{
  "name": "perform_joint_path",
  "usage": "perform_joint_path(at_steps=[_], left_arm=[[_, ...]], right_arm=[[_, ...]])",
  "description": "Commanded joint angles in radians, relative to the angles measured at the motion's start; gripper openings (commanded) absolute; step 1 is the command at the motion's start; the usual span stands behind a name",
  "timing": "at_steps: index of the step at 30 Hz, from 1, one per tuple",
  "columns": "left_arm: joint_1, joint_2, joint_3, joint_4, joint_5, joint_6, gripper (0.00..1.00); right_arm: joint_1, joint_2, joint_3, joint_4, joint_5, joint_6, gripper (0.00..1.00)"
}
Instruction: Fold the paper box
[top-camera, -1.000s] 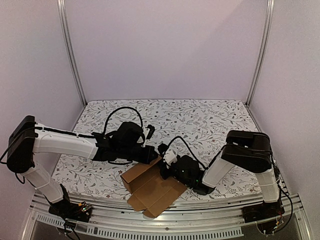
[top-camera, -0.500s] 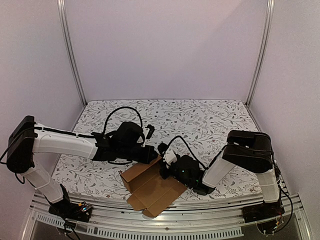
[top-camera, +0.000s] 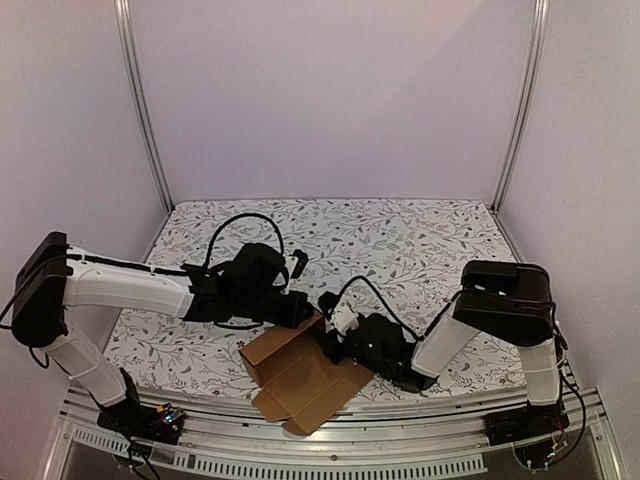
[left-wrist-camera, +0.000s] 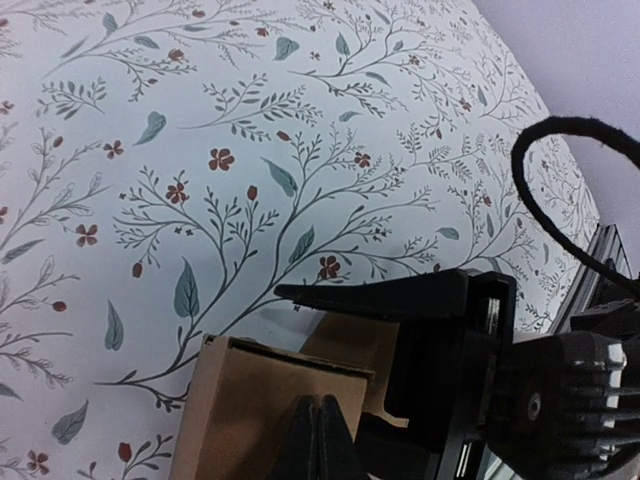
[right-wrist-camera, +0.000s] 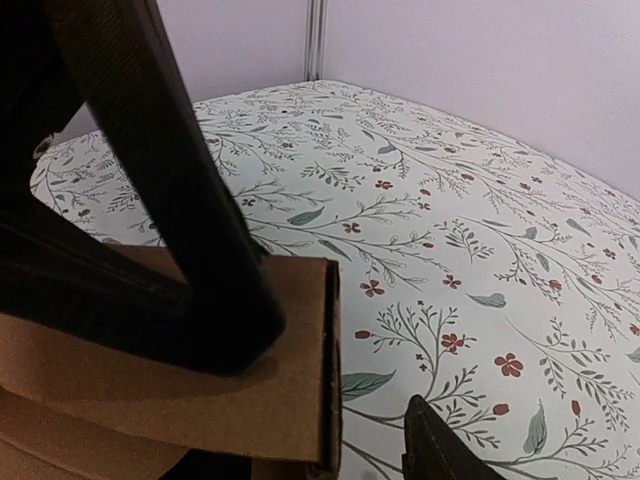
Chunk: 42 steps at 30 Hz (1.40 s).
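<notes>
The paper box lies as a partly folded brown sheet near the table's front edge, one wall raised at its far side. My left gripper is shut, its tips resting against that raised panel and holding nothing. My right gripper stands open at the wall's right end. The wall's doubled edge sits between its fingers, and the one finger in clear view is apart from the card. In the left wrist view, the right gripper's upper finger reaches over the panel.
The flowered tablecloth covers the table up to pale walls on three sides. A metal rail runs along the near edge, just in front of the box. A black cable loop arches above the left wrist.
My right gripper has opened wider around the wall's edge, and its wrist has slid slightly right. The left gripper stays shut against the panel. The box has barely moved.
</notes>
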Motion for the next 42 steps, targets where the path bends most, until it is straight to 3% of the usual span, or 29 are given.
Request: perform_joint_path(at_steps=[1,6,16,18,21,26,33,37,42], left_arm=[[0.001,-0.04,-0.011,-0.052,-0.01,0.01,0.0],[0.003,-0.069,-0.002,-0.076,-0.041,0.024,0.0],[0.008,-0.126,0.027,-0.159,-0.083,0.055,0.0],[0.009,-0.144,0.028,-0.188,-0.103,0.064,0.01],[0.011,-0.168,0.029,-0.226,-0.115,0.074,0.09],[0.014,-0.21,0.027,-0.285,-0.099,0.088,0.33],[0.015,-0.26,0.011,-0.364,-0.046,0.104,0.64],[0.018,-0.267,0.006,-0.394,-0.023,0.105,0.67],[0.042,-0.261,-0.02,-0.392,0.011,0.087,0.68]], right_arm=[[0.008,-0.101,-0.054,-0.097,-0.027,0.023,0.54],[0.011,-0.225,-0.135,-0.2,-0.033,0.073,0.61],[-0.007,-0.533,-0.157,-0.759,-0.09,0.22,0.76],[-0.028,-0.613,-0.153,-0.889,-0.12,0.283,0.83],[-0.048,-0.685,-0.135,-1.083,-0.147,0.374,0.98],[-0.053,-0.802,-0.176,-1.286,-0.119,0.534,0.99],[-0.053,-0.995,-0.261,-1.42,-0.242,0.694,0.99],[-0.051,-1.051,-0.286,-1.457,-0.302,0.807,0.99],[0.006,-0.974,-0.247,-1.429,-0.328,0.896,0.99]])
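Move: The folded-up part of the box has its middle some 7 cm back, 5 cm left and 4 cm below the left hand, whose shut fingers are at its far right end. From the right hand, already half open around that end's cardboard, the same middle lies about 12 cm left and level with it ahead. The flat panel's middle lies roughly 12 cm back, 3 cm left and 4 cm below the right hand. Opening, both hands leave the box end: right about 17 cm right and back, left 6 cm left, rising. ##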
